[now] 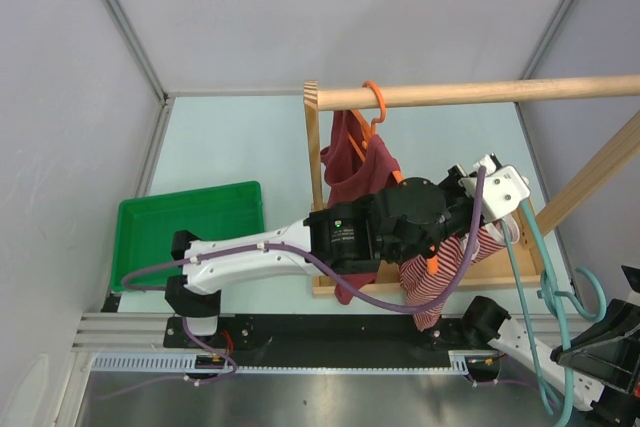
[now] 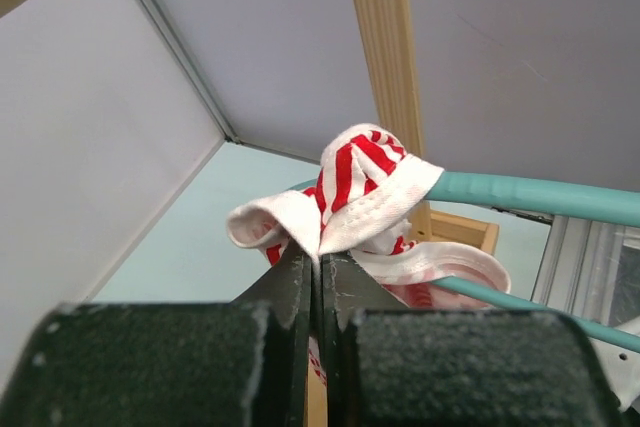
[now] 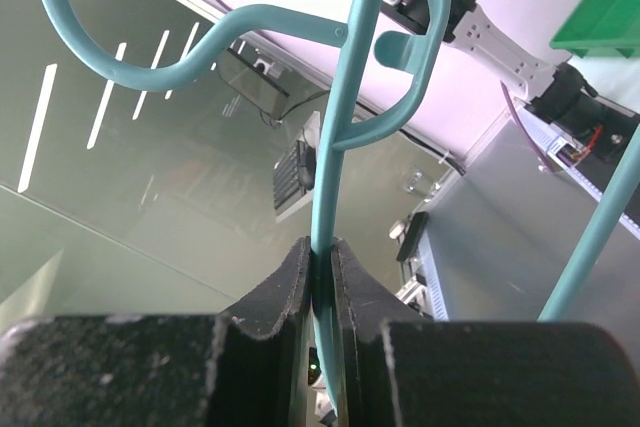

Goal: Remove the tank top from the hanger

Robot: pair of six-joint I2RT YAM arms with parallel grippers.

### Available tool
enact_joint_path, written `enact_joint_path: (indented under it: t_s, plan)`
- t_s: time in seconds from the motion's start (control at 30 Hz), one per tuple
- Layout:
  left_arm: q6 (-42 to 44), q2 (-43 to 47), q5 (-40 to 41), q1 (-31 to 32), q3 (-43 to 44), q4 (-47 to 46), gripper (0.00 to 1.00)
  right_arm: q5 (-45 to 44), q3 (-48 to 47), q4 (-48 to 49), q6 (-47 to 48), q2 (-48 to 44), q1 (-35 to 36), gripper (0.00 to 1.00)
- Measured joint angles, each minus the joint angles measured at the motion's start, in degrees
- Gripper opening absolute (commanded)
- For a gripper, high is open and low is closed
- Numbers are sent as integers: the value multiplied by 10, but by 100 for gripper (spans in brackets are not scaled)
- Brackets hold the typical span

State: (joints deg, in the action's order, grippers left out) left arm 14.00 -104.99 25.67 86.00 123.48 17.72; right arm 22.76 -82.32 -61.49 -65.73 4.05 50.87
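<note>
The red-and-white striped tank top [image 1: 440, 272] hangs bunched in front of the wooden rack, still partly on the teal hanger [image 1: 530, 267]. My left gripper [image 1: 492, 217] reaches across to it and is shut on its white-edged strap [image 2: 340, 212]; in the left wrist view the teal hanger arm [image 2: 530, 194] runs through the fabric to the right. My right gripper [image 1: 580, 355] is at the near right and is shut on the teal hanger's arm, beside the hook.
A wooden rack with a round rod [image 1: 480, 94] and base [image 1: 500, 275] stands mid-table. An orange hanger [image 1: 375, 99] with a dark red garment [image 1: 355, 167] hangs on the rod. A green bin [image 1: 190, 232] sits at the left. Grey walls enclose the table.
</note>
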Motion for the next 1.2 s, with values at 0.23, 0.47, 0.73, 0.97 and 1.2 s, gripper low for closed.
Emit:
enact_joint_path:
  t_s: [0.23,0.47,0.73,0.97,1.2]
  plan:
    - [-5,-2,13,-10,7,0,0,28,14,13,18,-2,-13,0]
    - [-11,2,-19,-14,-4,-5,0,37,18,27,32,-2,-18,0]
    - [-30,10,-35,-35,-23,-4,0,-71,69,59,28,-9,19,0]
    - [-40,10,-34,-52,-23,5,0,-97,132,78,131,-4,12,0]
    - [-41,11,-42,-68,-23,21,13,-85,190,109,203,-9,1,0]
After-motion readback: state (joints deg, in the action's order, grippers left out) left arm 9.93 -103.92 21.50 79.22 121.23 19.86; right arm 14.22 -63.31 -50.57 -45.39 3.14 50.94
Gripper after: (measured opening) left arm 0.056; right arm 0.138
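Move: The left hand holds the tank top's bunched strap; the teal hanger's front end lies about 2 cm ahead and 4 cm right of it, roughly level. The wooden rail is some 13 cm straight ahead, near hand height, and the orange hanger about 17 cm left, 2 cm ahead and 6 cm lower. From the right hand, which holds the hanger, that strap is roughly 16 cm ahead, 4 cm left and a little higher. Both grips stay shut, left on the strap and right on the teal hanger. After barely stirring at first, the right hand drives the hanger about 9 cm forward, 6 cm left and 5 cm down towards the strap, dipping its fingertips and turning clockwise some 10 degrees. The left hand, after a brief falter, carries the strap about 5 cm forward towards the rail, sinking slightly. ##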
